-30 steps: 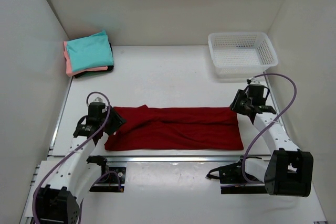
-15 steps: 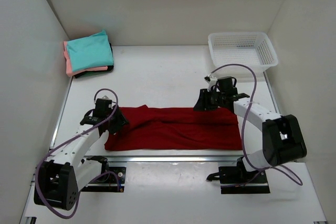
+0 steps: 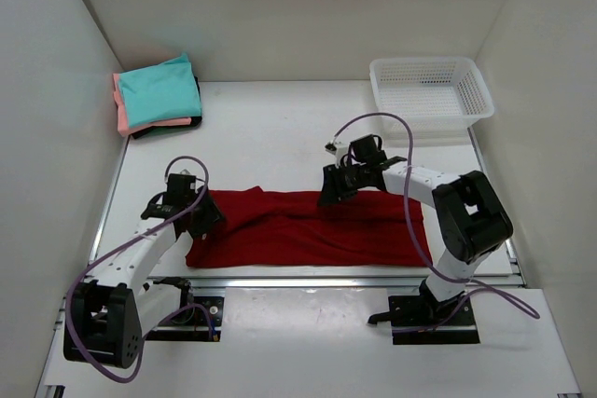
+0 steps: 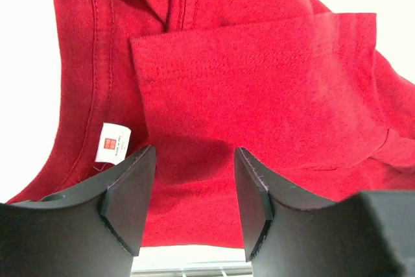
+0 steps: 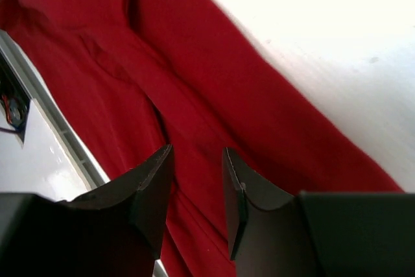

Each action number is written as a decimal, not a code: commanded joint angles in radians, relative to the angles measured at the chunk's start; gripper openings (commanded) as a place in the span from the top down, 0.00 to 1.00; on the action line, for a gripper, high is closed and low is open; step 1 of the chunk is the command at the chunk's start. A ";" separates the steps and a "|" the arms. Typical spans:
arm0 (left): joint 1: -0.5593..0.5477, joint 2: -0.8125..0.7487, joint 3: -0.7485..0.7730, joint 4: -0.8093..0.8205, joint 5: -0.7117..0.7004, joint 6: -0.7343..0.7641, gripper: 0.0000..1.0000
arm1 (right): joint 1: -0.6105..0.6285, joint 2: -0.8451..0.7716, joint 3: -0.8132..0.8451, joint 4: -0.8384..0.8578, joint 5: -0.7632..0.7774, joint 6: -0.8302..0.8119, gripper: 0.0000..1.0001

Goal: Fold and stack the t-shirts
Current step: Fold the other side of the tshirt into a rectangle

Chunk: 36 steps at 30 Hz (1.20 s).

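A dark red t-shirt (image 3: 308, 228) lies folded into a long band across the table's front. My left gripper (image 3: 199, 214) hovers over its left end, open, nothing between the fingers (image 4: 130, 192); the shirt's collar and white label (image 4: 113, 143) show below in the left wrist view. My right gripper (image 3: 333, 187) is over the band's far edge near its middle, open with a narrow gap, the red t-shirt (image 5: 194, 115) under it. Folded t-shirts, teal on top (image 3: 160, 90) over a salmon-pink one (image 3: 121, 114) and a dark one, sit stacked at the back left.
A white mesh basket (image 3: 429, 92) stands at the back right. White walls enclose the table on three sides. A metal rail (image 3: 308, 281) runs along the table's front edge, just in front of the shirt.
My right arm has swung left from the shirt's right end to the middle of its far edge. The left gripper has shifted slightly. The shirt lies as before.
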 commanded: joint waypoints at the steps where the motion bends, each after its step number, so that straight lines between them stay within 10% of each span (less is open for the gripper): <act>1: 0.014 -0.007 0.039 0.006 -0.004 0.023 0.38 | 0.028 0.020 0.034 0.000 -0.025 -0.026 0.67; 12: 0.011 -0.019 0.030 0.012 0.007 0.015 0.38 | 0.062 -0.107 -0.074 0.057 0.044 0.038 0.79; 23: 0.010 -0.044 0.021 0.011 0.013 0.006 0.38 | -0.025 0.011 -0.014 0.083 0.076 0.005 0.70; 36: 0.021 -0.056 0.004 0.008 0.008 0.000 0.37 | 0.045 0.003 -0.058 0.046 0.007 -0.017 0.90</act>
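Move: The crease in the red t-shirt's upper layer lies almost under the right fingertips, about 2 cm back and 3 cm below. The shirt's far edge runs some 4 cm ahead of that hand, its near edge roughly 16 cm back, both about 4 cm below. From the left hand, idle over the shirt's left end, the crease is about 25 cm to the right and 4 cm ahead, some 2 cm lower. Right hand goes back about 4 cm, forward again, then dips 3 cm, fingers nearly shutting at the crease. ##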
